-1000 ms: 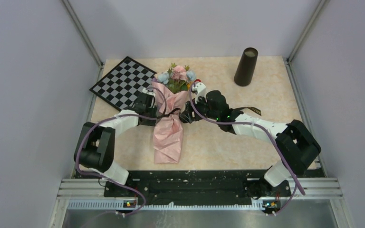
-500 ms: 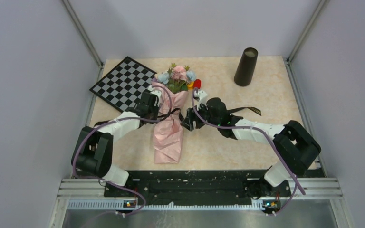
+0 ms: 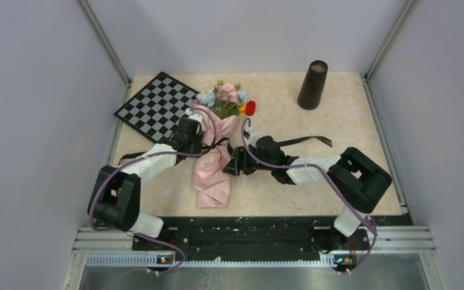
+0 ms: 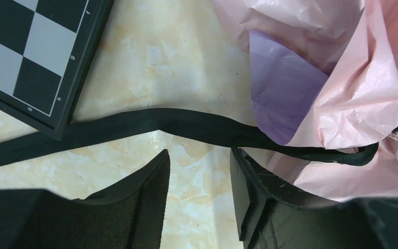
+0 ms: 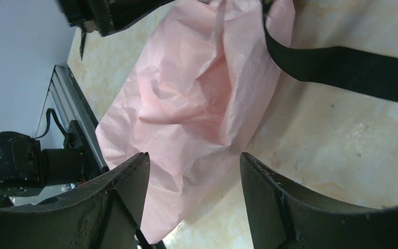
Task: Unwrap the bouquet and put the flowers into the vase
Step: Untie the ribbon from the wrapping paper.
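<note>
The bouquet (image 3: 214, 172) lies on the table, its pink paper cone pointing at the arms and the flowers (image 3: 226, 99) at its far end. A black ribbon (image 3: 219, 144) still circles its waist, with tails trailing left and right. My left gripper (image 3: 194, 140) sits at the bouquet's left side; in the left wrist view it (image 4: 199, 158) is open over bare table, the ribbon (image 4: 186, 124) just past its fingertips. My right gripper (image 3: 229, 167) is open at the cone's right edge, pink paper (image 5: 197, 93) ahead of it (image 5: 194, 163). The dark vase (image 3: 312, 84) stands upright at the back right.
A checkered board (image 3: 157, 106) lies at the back left, its corner near the left ribbon tail (image 3: 132, 157). A small red-and-yellow toy (image 3: 248, 109) sits beside the flower heads. The right ribbon tail (image 3: 314, 140) runs across the table behind my right forearm.
My right gripper has slid nearer along the cone's right side. The left gripper has edged in towards the ribbon, and a ribbon tail now lies stretched out to the left.
</note>
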Motion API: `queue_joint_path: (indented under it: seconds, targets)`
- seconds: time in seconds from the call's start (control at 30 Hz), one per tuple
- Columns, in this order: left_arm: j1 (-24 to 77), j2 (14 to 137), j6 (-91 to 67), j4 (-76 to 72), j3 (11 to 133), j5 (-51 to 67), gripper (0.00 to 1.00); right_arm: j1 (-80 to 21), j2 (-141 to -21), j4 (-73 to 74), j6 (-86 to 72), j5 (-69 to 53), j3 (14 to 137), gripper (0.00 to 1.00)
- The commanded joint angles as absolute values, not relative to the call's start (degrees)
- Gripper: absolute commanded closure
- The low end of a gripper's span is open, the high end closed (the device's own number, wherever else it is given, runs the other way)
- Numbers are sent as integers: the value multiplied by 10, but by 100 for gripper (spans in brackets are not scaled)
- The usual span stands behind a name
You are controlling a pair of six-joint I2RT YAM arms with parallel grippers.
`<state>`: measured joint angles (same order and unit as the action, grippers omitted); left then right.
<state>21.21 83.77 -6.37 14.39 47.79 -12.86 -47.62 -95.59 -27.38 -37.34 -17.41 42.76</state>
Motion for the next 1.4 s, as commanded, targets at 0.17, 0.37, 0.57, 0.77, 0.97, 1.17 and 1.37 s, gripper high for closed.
queue_joint_path:
  seconds: [0.17,0.37,0.57,0.77,0.97,1.17,1.37]
  targets:
    - [214,766,-99,161,472,-97,41,-487,-1018,-308,-435,-145,444,45]
    - [213,742,-91,179,480,-65,33,-473,-1017,-273,-402,-130,468,82]
    - [213,770,-77,211,509,-21,26,-394,-1016,-212,-328,-200,492,100]
    - [214,792,-52,197,502,-17,22,-355,-1021,-107,-216,-246,532,100]
    - [218,837,-6,155,505,23,17,-335,-1023,-65,-170,-280,546,100]
    - [219,894,40,120,533,-32,18,-320,-1020,-65,-169,-317,544,100]
    - [219,911,79,78,537,-47,17,-320,-1021,-68,-170,-331,544,100]
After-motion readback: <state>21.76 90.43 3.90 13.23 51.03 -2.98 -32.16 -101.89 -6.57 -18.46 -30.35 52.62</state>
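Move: For the right hand, the edge of the wrapping paper's tail is about 4 cm below and 1 cm to the left, level fore and aft; the ribbon knot is roughly 11 cm ahead, 2 cm left and 2 cm lower. From the left hand, the left ribbon strand crosses about 4 cm ahead, straight in front and 4 cm below. The knot lies some 9 cm right of that hand and 4 cm ahead, the chessboard's near corner 9 cm left and 3 cm ahead, 4 cm down. Straight down about 4 cm goes the right hand, shutting on the paper's edge below the knot; then, pinching the fold, it pulls forward and right, some 6 cm each way, and stops. The left hand, empty, opens wider as it lifts, backing rightward, then dips forward over the left ribbon strand, turning clockwise about 15 degrees. ##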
